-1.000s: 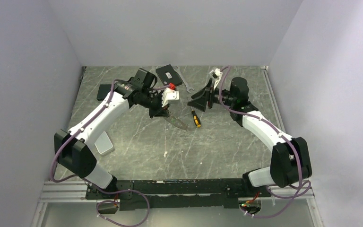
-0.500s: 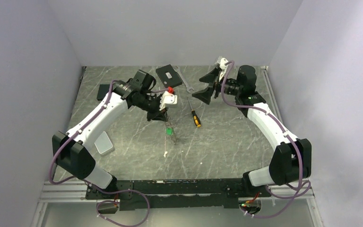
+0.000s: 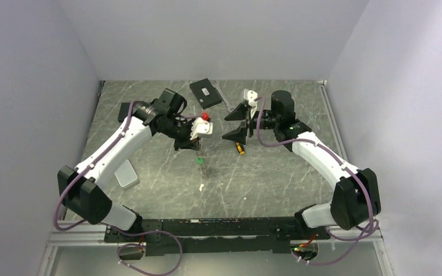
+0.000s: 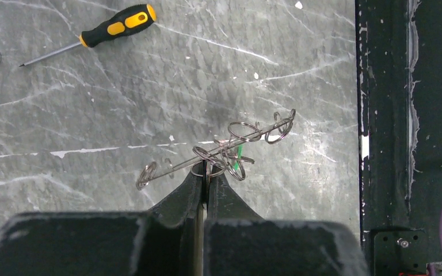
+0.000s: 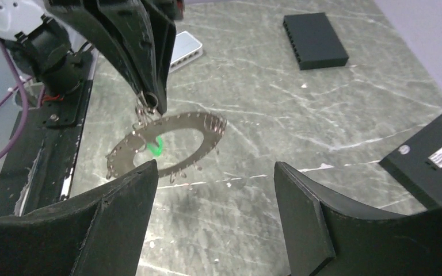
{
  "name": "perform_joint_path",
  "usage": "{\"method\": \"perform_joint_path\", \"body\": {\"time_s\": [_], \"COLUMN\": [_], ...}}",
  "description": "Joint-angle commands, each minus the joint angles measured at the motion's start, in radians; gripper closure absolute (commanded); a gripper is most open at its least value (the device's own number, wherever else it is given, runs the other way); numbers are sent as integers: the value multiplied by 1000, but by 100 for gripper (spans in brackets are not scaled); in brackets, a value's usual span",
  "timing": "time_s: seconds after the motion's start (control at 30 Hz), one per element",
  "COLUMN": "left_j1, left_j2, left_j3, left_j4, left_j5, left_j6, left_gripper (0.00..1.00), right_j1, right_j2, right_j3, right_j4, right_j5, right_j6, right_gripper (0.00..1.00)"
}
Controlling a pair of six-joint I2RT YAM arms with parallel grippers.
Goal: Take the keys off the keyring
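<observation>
The keyring (image 5: 202, 138) is a big thin grey hoop with a green tag (image 5: 155, 145), hanging in the air off the table. Small wire rings (image 5: 212, 122) fringe its rim like teeth. My left gripper (image 4: 207, 171) is shut on a small ring at the hoop's top edge; in the left wrist view the keyring (image 4: 218, 155) shows edge-on. In the top view the keyring (image 3: 203, 164) dangles below the left gripper (image 3: 198, 145). My right gripper (image 5: 216, 172) stands open and empty just right of the hoop, its left finger overlapping the hoop's lower rim in the right wrist view.
A yellow-and-black screwdriver (image 4: 118, 26) lies on the marble table, partly under the right gripper (image 3: 234, 123) in the top view. A silver wrench (image 3: 225, 99) and a black box (image 3: 205, 92) sit at the back. A white box (image 3: 126, 173) lies front left.
The keyring went from slanting out to the right of the left gripper to hanging below it. The right gripper opened, drew back a little to the back right, then came back toward the hoop.
</observation>
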Motion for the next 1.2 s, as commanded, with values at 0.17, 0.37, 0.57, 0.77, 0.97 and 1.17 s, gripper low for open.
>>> {"method": "perform_joint_path", "body": {"time_s": [0.17,0.37,0.57,0.77,0.97,1.17], "left_j1": [-8,-60,-75,-77,-79,-80], "left_j2": [-151,-176,-161,-149,-144,-141], "left_j3": [-63,-113,-119,-118,-121,-119], "left_j4": [14,49,95,114,127,130], "left_j5": [25,-4,-5,5,8,14], "left_j6": [205,299,300,301,300,298], "left_gripper": [100,100,100,100,100,100], "right_j1": [93,156,182,217,250,269], "right_j2": [-18,3,9,11,18,28], "right_j3": [-87,-97,-105,-100,-72,-63], "right_j4": [86,112,107,32,-35,-38], "right_j5": [-71,-54,-57,-40,-17,6], "right_j6": [-84,-84,-97,-189,-249,-246], "right_gripper": [36,47,56,60,63,64]}}
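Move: The small rings on the keyring's rim, which the right hand goes for, hang about 7 cm back of it, 9 cm to its left and 6 cm below. From that hand, the flat keyring's middle is roughly 8 cm back, 8 cm left and 10 cm below, and the screwdriver handle lies on the table some 5 cm ahead, 4 cm right and 22 cm below. The small rings are close to the left fingertips, about 2 cm back, 1 cm right and 1 cm below the left hand. The right hand, pointing left, sweeps back about 8 cm while going left and down some 5 cm each, turning a little counter-clockwise and narrowing its wide-open fingers to roughly a third open, so that the tips come right up to the small rings beside the left fingertips, with no clear touch to be seen. The left hand keeps its pinch at the keyring's rim, draws back nearly 3 cm and eases about half of that forward again, its wrist turning some 20 degrees, partly clockwise. ##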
